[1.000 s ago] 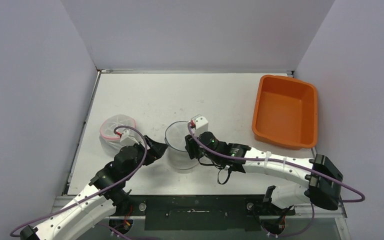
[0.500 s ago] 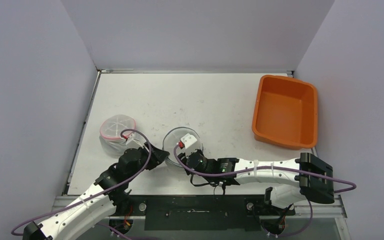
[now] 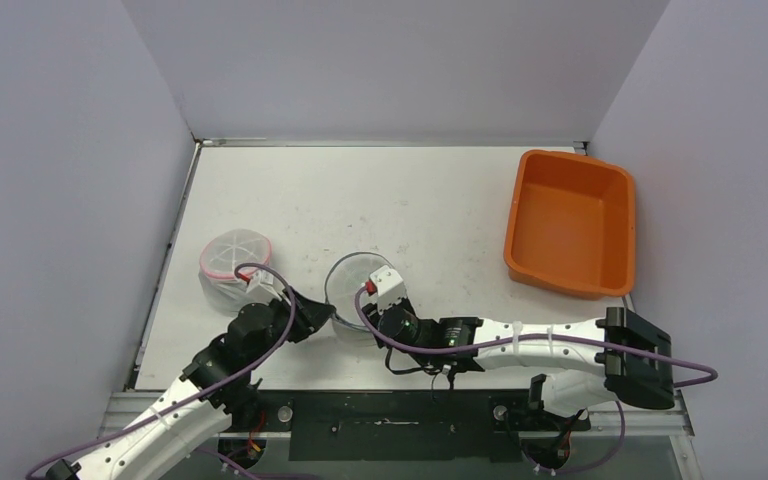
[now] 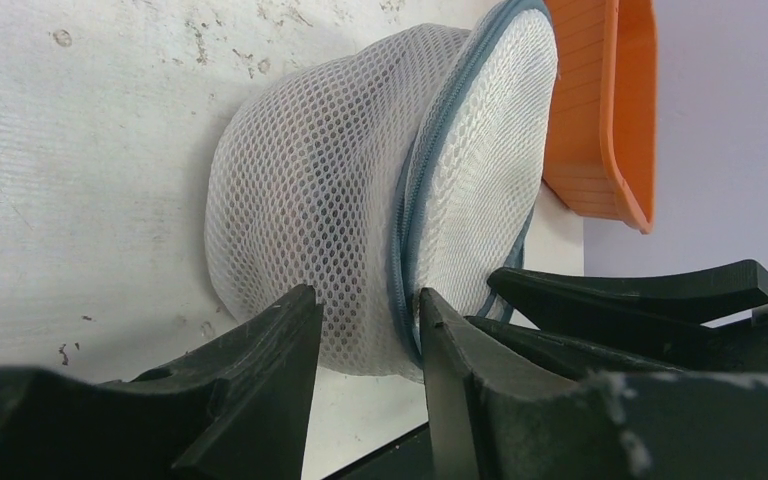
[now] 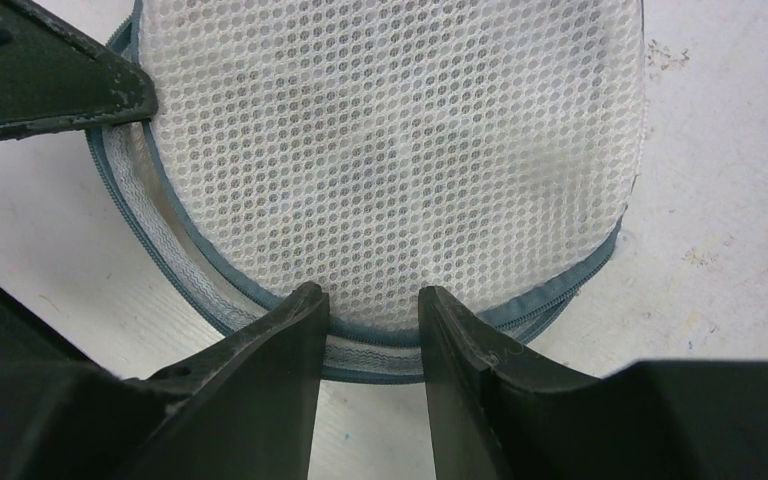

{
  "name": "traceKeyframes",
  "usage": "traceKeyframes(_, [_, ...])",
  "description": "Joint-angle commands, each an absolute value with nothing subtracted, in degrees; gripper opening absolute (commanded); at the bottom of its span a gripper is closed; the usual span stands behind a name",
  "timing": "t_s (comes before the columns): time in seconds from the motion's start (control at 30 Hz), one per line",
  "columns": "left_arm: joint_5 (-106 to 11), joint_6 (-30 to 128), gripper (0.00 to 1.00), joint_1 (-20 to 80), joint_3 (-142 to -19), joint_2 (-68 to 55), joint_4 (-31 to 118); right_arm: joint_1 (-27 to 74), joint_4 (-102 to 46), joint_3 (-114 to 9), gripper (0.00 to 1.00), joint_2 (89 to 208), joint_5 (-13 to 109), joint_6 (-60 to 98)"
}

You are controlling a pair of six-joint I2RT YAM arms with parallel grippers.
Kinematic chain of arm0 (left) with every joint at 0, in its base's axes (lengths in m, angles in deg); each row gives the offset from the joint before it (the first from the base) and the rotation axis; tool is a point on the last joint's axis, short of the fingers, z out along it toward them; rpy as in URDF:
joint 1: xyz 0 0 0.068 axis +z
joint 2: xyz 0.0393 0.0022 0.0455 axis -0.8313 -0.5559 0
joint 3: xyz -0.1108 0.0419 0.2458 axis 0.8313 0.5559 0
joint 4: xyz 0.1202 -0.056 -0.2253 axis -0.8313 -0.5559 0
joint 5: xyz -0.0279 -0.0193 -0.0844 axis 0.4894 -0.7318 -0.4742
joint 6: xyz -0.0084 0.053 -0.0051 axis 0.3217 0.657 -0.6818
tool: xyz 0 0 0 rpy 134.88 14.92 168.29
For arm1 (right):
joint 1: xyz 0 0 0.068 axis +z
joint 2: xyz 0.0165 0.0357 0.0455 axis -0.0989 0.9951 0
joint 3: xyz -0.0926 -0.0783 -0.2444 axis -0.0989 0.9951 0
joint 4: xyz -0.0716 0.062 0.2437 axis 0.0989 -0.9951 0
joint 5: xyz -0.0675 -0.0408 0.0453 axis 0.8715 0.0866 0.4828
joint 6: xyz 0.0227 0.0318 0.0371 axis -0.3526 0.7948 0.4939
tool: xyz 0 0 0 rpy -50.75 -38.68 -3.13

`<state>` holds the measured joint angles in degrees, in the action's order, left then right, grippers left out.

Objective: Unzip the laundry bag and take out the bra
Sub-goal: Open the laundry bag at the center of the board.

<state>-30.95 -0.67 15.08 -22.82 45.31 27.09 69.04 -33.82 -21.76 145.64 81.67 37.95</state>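
The white mesh laundry bag [image 3: 356, 282] with a grey-blue zip stands near the table's front edge. In the left wrist view the bag [image 4: 310, 190] is zipped along its rim [image 4: 407, 230]. The bra is hidden. My left gripper [image 3: 328, 314] [image 4: 365, 295] is open at the bag's left side, with mesh and the zip between its tips. My right gripper [image 3: 378, 308] [image 5: 370, 292] is open at the bag's near rim, its tips either side of the zip [image 5: 260, 290]. The mesh lid [image 5: 390, 140] fills the right wrist view.
A second mesh bag with a pink rim [image 3: 233, 260] sits to the left. An orange bin [image 3: 570, 222] stands at the right. The left gripper's finger [image 5: 50, 85] shows in the right wrist view. The table's front edge is just behind both grippers.
My right arm has swung nearer, from the bag's right side to its near rim. My left gripper has drawn back slightly. The bag shifted a little.
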Motion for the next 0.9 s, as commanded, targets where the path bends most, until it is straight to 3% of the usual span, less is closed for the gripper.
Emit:
traceKeyframes(0.0, [-30.84,1.82,0.4,15.41,-24.32,45.76,26.39,69.47,-33.15,-20.79,0.39,143.41,83.88,39.39])
traceKeyframes(0.07, [-31.38,2.11,0.37,15.44,-24.34,44.55,27.08,69.48,-33.12,-20.86,0.39,143.4,83.96,39.47])
traceKeyframes(0.17, [-32.44,2.27,0.14,15.36,-24.48,42.62,28.01,69.47,-33.07,-20.66,0.39,142.92,84.14,39.85])
traceKeyframes(0.27, [-33.07,2.48,0.0,15.43,-24.35,42.48,28.76,69.47,-33.11,-20.27,0.4,142.07,84.33,40.46])
traceKeyframes(0.37, [-33.32,3.15,0.0,15.37,-24.12,43.63,29.57,69.47,-33.05,-20.35,0.44,140.99,84.17,41.24])
traceKeyframes(0.63, [-35.58,6.93,0.0,15.36,-24.93,41.99,34.97,68.74,-33.35,-29.28,0.88,139.91,83.67,44.4])
traceKeyframes(0.87, [-37.05,7.9,0.0,14.72,-24.74,37.92,44.86,64.67,-41.13,-44.32,0.91,151.2,82.85,48.95])
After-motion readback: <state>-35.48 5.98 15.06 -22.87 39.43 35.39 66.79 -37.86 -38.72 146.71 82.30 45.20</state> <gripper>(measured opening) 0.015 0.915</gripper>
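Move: The zip edge on the left near side of the blue-trimmed laundry bag already lies between my half-open left fingertips; the bag's middle is about 5 cm to their right, 4 cm ahead and 5 cm lower. The pink-rimmed bag stands some 19 cm left and 6 cm ahead. My right fingers are around the near zip edge; from them the left-side zip edge is about 7 cm left and 2 cm ahead. With my left hand I dip about 1 cm and shut the fingers fully, pinching the zip edge, then rise again and ease nearly 2 cm right with the grip kept. Once it is secured, my right hand, almost still until then, opens wide and lifts off the near zip edge, rising some 11 cm with a drift of about 5 cm left, rolling its left side up about 15 degrees. ##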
